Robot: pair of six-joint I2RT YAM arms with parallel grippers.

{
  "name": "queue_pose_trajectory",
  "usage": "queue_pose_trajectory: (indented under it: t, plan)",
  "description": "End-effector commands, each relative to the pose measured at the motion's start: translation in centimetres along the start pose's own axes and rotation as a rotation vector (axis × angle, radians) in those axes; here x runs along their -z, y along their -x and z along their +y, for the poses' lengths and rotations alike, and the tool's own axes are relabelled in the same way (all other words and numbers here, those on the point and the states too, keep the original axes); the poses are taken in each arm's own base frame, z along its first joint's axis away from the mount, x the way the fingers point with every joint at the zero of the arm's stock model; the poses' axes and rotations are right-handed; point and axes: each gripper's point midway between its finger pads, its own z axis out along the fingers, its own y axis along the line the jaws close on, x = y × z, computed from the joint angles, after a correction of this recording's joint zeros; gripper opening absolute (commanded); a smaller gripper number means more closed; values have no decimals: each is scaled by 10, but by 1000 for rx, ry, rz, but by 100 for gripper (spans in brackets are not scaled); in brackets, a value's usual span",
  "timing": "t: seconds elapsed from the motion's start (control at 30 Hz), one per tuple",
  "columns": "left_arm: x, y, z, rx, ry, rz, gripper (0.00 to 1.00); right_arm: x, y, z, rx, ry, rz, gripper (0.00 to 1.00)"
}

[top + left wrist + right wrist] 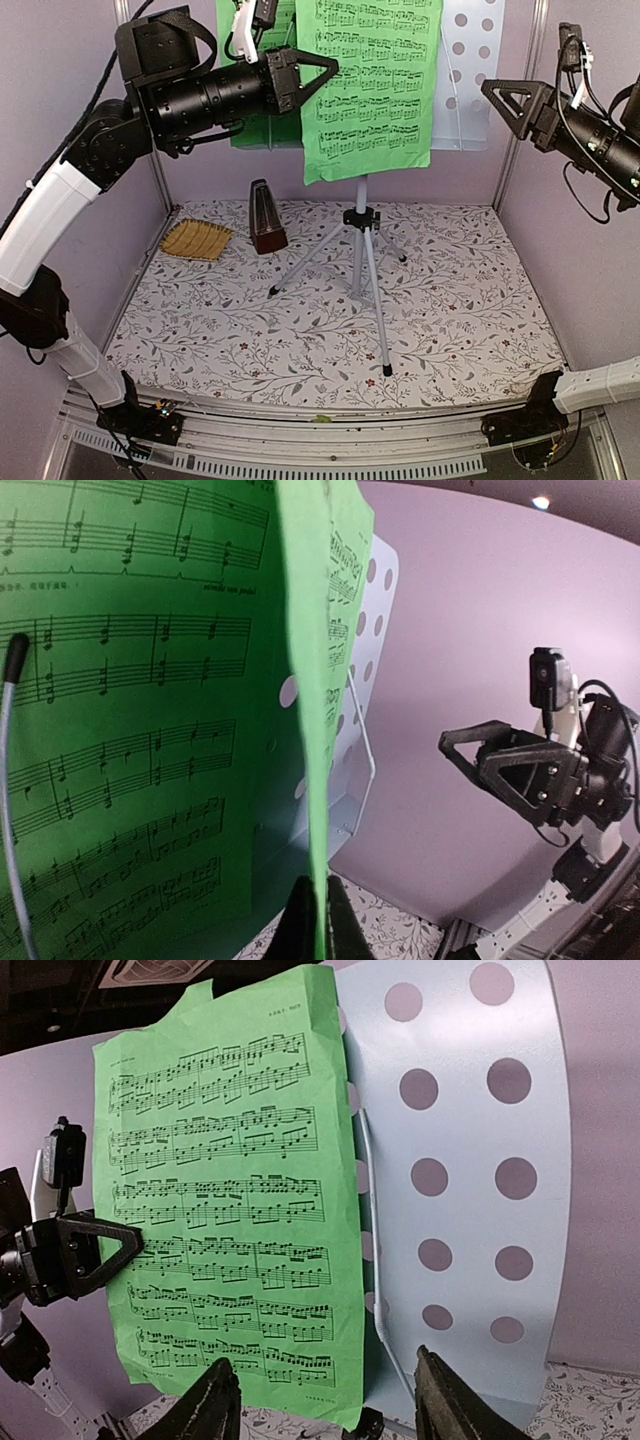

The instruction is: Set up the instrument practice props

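Observation:
The green sheet-music booklet (370, 85) hangs open in front of the pale blue perforated music stand (470, 70), which stands on silver tripod legs (365, 265). My left gripper (325, 72) is shut on the edge of a loose green page (322, 680), seen edge-on between its fingers (298, 920). My right gripper (500, 100) hovers open to the right of the stand and touches nothing. In its wrist view the page (230, 1210) and the stand (470, 1160) lie beyond its spread fingertips (215, 1400). The dark reddish-brown metronome (265, 215) stands upright on the table, left of the tripod.
A tan woven straw mat (197, 240) lies at the back left of the floral table cover (450, 320). Purple walls close in the back and both sides. One tripod leg reaches forward nearly to the table's front edge.

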Motion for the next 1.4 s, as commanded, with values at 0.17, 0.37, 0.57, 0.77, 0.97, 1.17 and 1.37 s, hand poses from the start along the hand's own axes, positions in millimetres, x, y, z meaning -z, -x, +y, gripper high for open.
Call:
queue_pose_trajectory:
  t: [0.17, 0.37, 0.57, 0.77, 0.97, 1.17, 1.37]
  plan:
    - [3, 28, 6, -75, 47, -75, 0, -32, 13, -2, -8, 252, 95, 58]
    - [2, 37, 5, -109, 50, -105, 0, -42, 16, -8, -82, 317, 122, 49]
    - [-3, 39, 4, -143, 47, -116, 0, -52, 10, -7, -124, 347, 144, 42]
    - [-8, 39, 3, -156, 47, -126, 0, -60, 7, -10, -141, 347, 138, 35]
    - [-10, 40, 4, -167, 55, -134, 0, -63, 4, -11, -141, 354, 126, 28]
    - [-11, 42, 5, -177, 58, -143, 0, -64, 1, -12, -141, 358, 122, 23]
    - [-11, 45, 4, -190, 59, -157, 0, -69, -3, -14, -148, 362, 119, 20]
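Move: The right page-holder rod of the music stand lies about 7 cm ahead of the open right hand and 4 cm to its left, at roughly its height; the middle of the held green sheet is some 18 cm left and 3 cm ahead of that hand. The left hand, pinching that sheet, has the stand's board about 9 cm ahead and 5 cm right, the left page-holder rod roughly 8 cm left and 5 cm ahead, and the right rod some 18 cm right and 7 cm ahead. The right hand darts about 6 cm forward to the stand's right page-holder rod, then eases some 3 cm left while turning counter-clockwise about 20 degrees and tipping slightly down, its fingers narrowing from well open to a small gap with the rod between the tips. Meanwhile the left hand keeps its pinch on the sheet's left part, rising about 3 cm and creeping slightly forward towards the board as it tilts up some 10 degrees. ##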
